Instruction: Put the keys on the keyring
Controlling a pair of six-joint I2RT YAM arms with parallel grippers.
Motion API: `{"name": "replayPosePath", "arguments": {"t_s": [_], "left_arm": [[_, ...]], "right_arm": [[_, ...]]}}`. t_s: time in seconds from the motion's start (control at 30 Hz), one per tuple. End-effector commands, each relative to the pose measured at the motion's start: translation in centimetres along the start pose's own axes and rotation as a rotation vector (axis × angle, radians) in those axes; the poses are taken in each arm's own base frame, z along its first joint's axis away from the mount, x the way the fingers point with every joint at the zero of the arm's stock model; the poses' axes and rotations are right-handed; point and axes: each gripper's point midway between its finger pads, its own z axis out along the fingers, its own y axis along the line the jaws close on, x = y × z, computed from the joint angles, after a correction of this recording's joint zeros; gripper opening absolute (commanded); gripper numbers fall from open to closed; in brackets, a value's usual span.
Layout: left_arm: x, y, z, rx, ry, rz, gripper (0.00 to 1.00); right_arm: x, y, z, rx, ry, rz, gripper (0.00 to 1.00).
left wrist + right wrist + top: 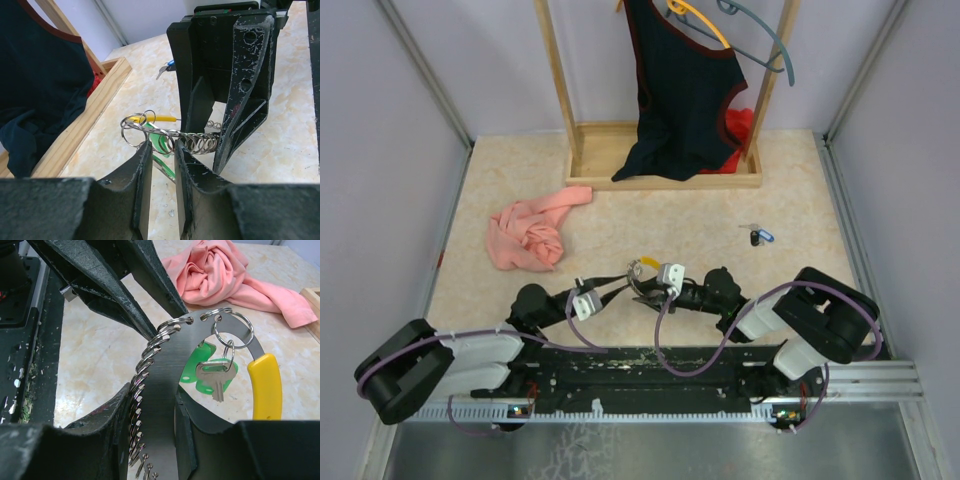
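The keyring [167,360] is a curved flat metal band with a yellow piece [265,385] and many small split rings threaded along it. My right gripper [150,392] is shut on the band, low over the table centre [645,296]. A green-headed key [207,371] hangs from a small ring near the yellow piece. My left gripper [162,145] faces the right one [207,145]; its jaws stand a narrow gap apart around one small ring, with the green key [159,137] showing between them. Two more keys [757,237], blue and black, lie on the table to the right.
A pink cloth [530,230] lies at the left of the table. A wooden rack [665,181] at the back carries a dark garment [680,90] and hangers [760,40], with a red cloth [740,125] behind. Walls close in both sides.
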Motion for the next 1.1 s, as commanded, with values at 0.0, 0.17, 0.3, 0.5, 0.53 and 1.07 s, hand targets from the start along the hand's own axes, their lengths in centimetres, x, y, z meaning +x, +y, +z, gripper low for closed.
{"name": "replayPosePath", "arguments": {"t_s": [0.0,0.17,0.3,0.5,0.53,1.07], "left_arm": [[-1.6,0.6,0.8,-0.005,-0.054,0.008,0.28],[-1.2,0.7,0.7,-0.016,-0.039,0.001,0.19],[-1.3,1.1,0.4,-0.045,-0.033,-0.003,0.07],[-0.7,1.6,-0.1,-0.069,0.035,-0.039,0.01],[-0.7,1.6,-0.1,-0.071,0.047,-0.049,0.01],[1.4,0.8,0.4,-0.016,0.233,-0.218,0.01]], "right_arm": [[-3.3,-0.7,0.9,-0.004,-0.107,-0.043,0.0],[-3.3,-0.7,0.8,0.0,-0.107,-0.043,0.0],[-2.9,-1.0,0.6,0.02,-0.087,-0.042,0.0],[-2.1,-1.4,0.5,0.049,-0.053,-0.034,0.0],[-1.8,-1.6,0.4,0.059,-0.042,-0.033,0.0],[0.2,-2.0,-0.6,0.095,0.106,-0.002,0.39]]}}
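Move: The small ring at the end of the coiled row on the grey metal band sits almost between the left fingertips, perhaps 1 cm to the right, level. The green keys hang about 3 cm ahead of that hand, 2 cm to its right and 3 cm lower; the yellow sleeve is roughly 5 cm ahead, 5 cm right and 2 cm lower. From the right hand, which holds the band, the small ring is about 5 cm left, 2 cm ahead and 2 cm higher. In place at first, the left fingers shut fully and pinch the small ring, then the hand lifts about 1 cm and curves forward 1.5 cm and down, rolling its forward side down some 15 degrees. Meanwhile the right hand, still gripping the band, sinks 2.5 cm and draws 1.5 cm to the right, away from the left hand, its fingertips tipping slightly down. ##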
